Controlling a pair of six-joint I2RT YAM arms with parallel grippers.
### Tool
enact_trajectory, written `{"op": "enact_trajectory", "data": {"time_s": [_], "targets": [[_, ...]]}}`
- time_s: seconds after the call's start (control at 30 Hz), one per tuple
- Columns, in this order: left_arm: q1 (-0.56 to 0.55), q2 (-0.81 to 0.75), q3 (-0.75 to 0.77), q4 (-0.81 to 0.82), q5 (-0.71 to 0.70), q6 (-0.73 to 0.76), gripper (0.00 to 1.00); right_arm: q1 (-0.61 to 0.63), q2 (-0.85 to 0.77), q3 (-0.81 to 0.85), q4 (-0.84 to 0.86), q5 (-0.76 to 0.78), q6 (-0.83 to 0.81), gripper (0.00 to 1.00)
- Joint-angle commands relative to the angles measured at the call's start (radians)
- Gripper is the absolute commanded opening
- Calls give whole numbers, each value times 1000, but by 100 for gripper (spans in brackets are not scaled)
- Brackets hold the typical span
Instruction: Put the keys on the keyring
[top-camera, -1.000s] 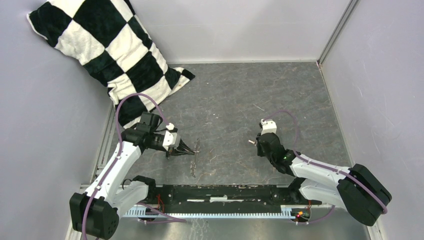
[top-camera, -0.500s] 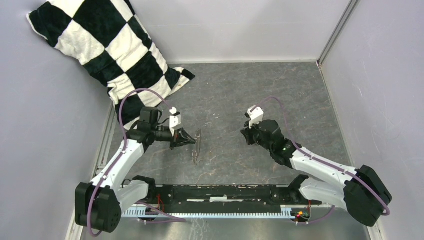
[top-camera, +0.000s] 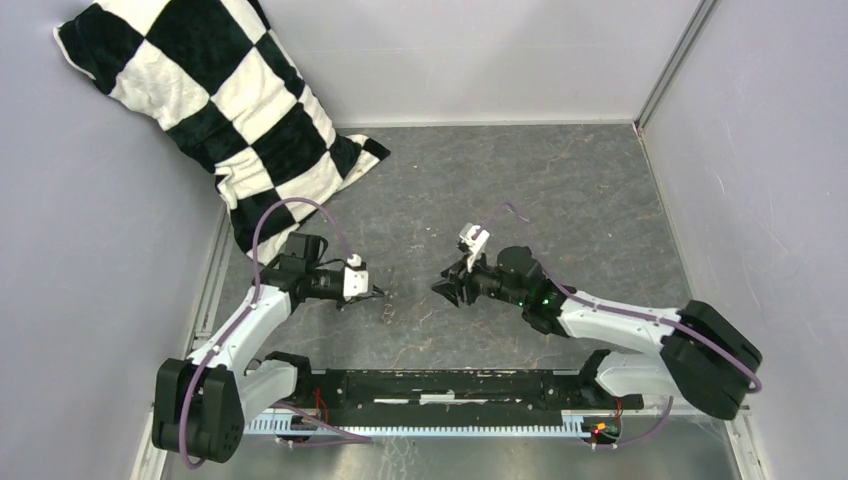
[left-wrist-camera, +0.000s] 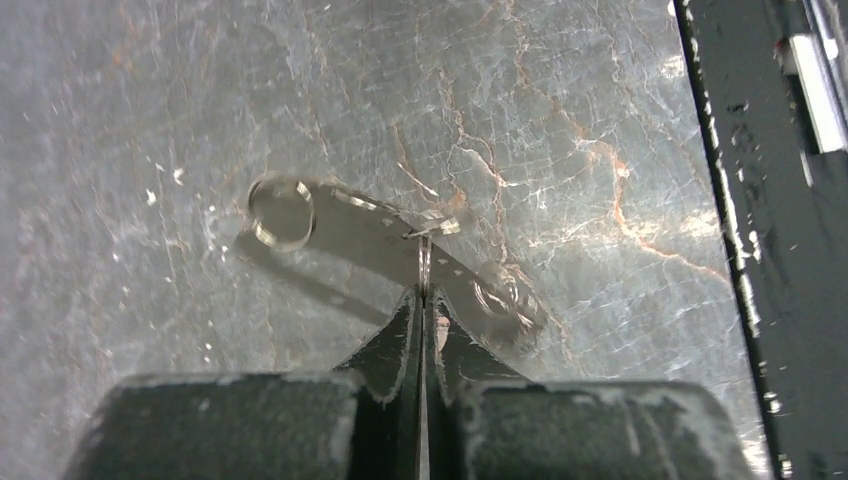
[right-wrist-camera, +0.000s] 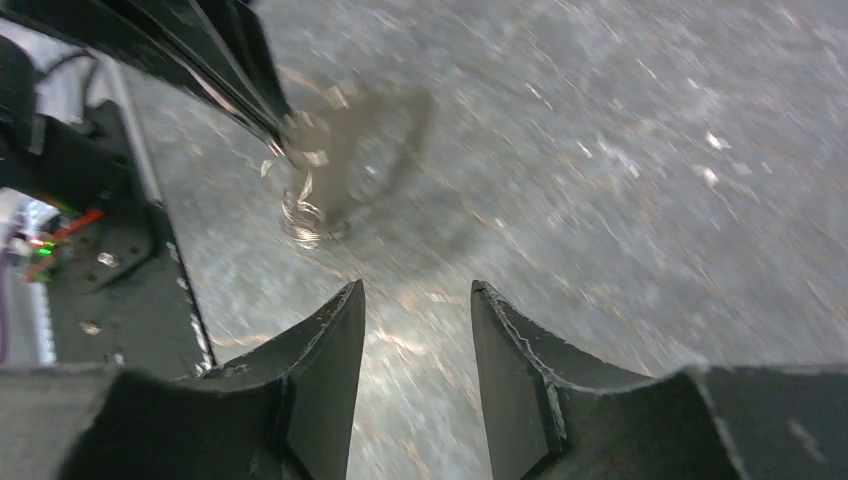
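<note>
My left gripper (top-camera: 376, 292) is shut on the thin silvery keyring (top-camera: 388, 300), low over the grey table. In the left wrist view the keyring (left-wrist-camera: 424, 262) stands edge-on between the closed fingertips (left-wrist-camera: 406, 318). A small silvery ring (left-wrist-camera: 281, 211) sits to its left. My right gripper (top-camera: 446, 290) is open, a short way to the right of the keyring and pointing at it. The right wrist view has nothing between my right gripper's (right-wrist-camera: 417, 292) fingers. Beyond them the blurred keyring (right-wrist-camera: 318, 150) hangs from the left arm's black fingers (right-wrist-camera: 240, 70). The keys show in no view.
A black-and-white checkered cushion (top-camera: 200, 100) leans in the back left corner. Grey walls (top-camera: 770, 150) close in the table on three sides. The black mounting rail (top-camera: 450, 385) runs along the near edge and appears as the black mounting rail (left-wrist-camera: 770, 220) in the left wrist view.
My right arm has swung left towards the keyring and its jaws have opened. The left gripper has shifted slightly and turned, still shut on the keyring.
</note>
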Motion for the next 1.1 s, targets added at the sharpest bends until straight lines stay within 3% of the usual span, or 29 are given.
{"op": "enact_trajectory", "data": {"time_s": [0.0,0.1,0.37,0.53,0.67,0.73,0.8,0.87,1.0,1.07], "targets": [[0,39,-28,-110,-45,401,2,38,108,96,276,-170,47,50],[1,60,-47,-113,-63,498,2,55,176,124,349,-178,76,51],[0,105,-50,-64,-44,545,2,56,292,205,345,-194,100,47],[-10,132,3,-110,16,536,2,56,215,96,311,-203,40,45],[-17,132,52,-266,38,613,2,57,121,11,211,-162,-18,49],[-17,131,65,-383,0,710,2,59,99,-19,193,-163,-22,56],[-17,133,77,-419,-58,717,5,87,97,-25,174,-152,-47,98],[-2,144,102,-384,-90,581,10,135,119,-3,148,-127,-95,98],[80,196,158,-297,-135,294,32,185,193,44,162,-92,-162,98],[107,254,205,-365,-184,272,35,183,214,73,149,-70,-192,98]]}}
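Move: Hanging on edge from the left fingertips by a thin ring, the keyring plate has its middle about 1 cm back, 1 cm right and 3 cm below that hand; the clear table spot for it lies roughly 8 cm back, 1 cm right and 9 cm down. From the half-open, empty right hand the plate is some 12 cm left, 1 cm back and 6 cm lower, while the black rail's middle sits about 18 cm straight back and 11 cm down. Lowering the held plate about 5 cm, the left hand then rises a little, opens its fingers to let go of the ring, and slides some 3 cm left. The right hand reaches about 8 cm left and rises towards the plate, then draws back and down, turning counter-clockwise, and spreads from half to fully open beside the plate. ##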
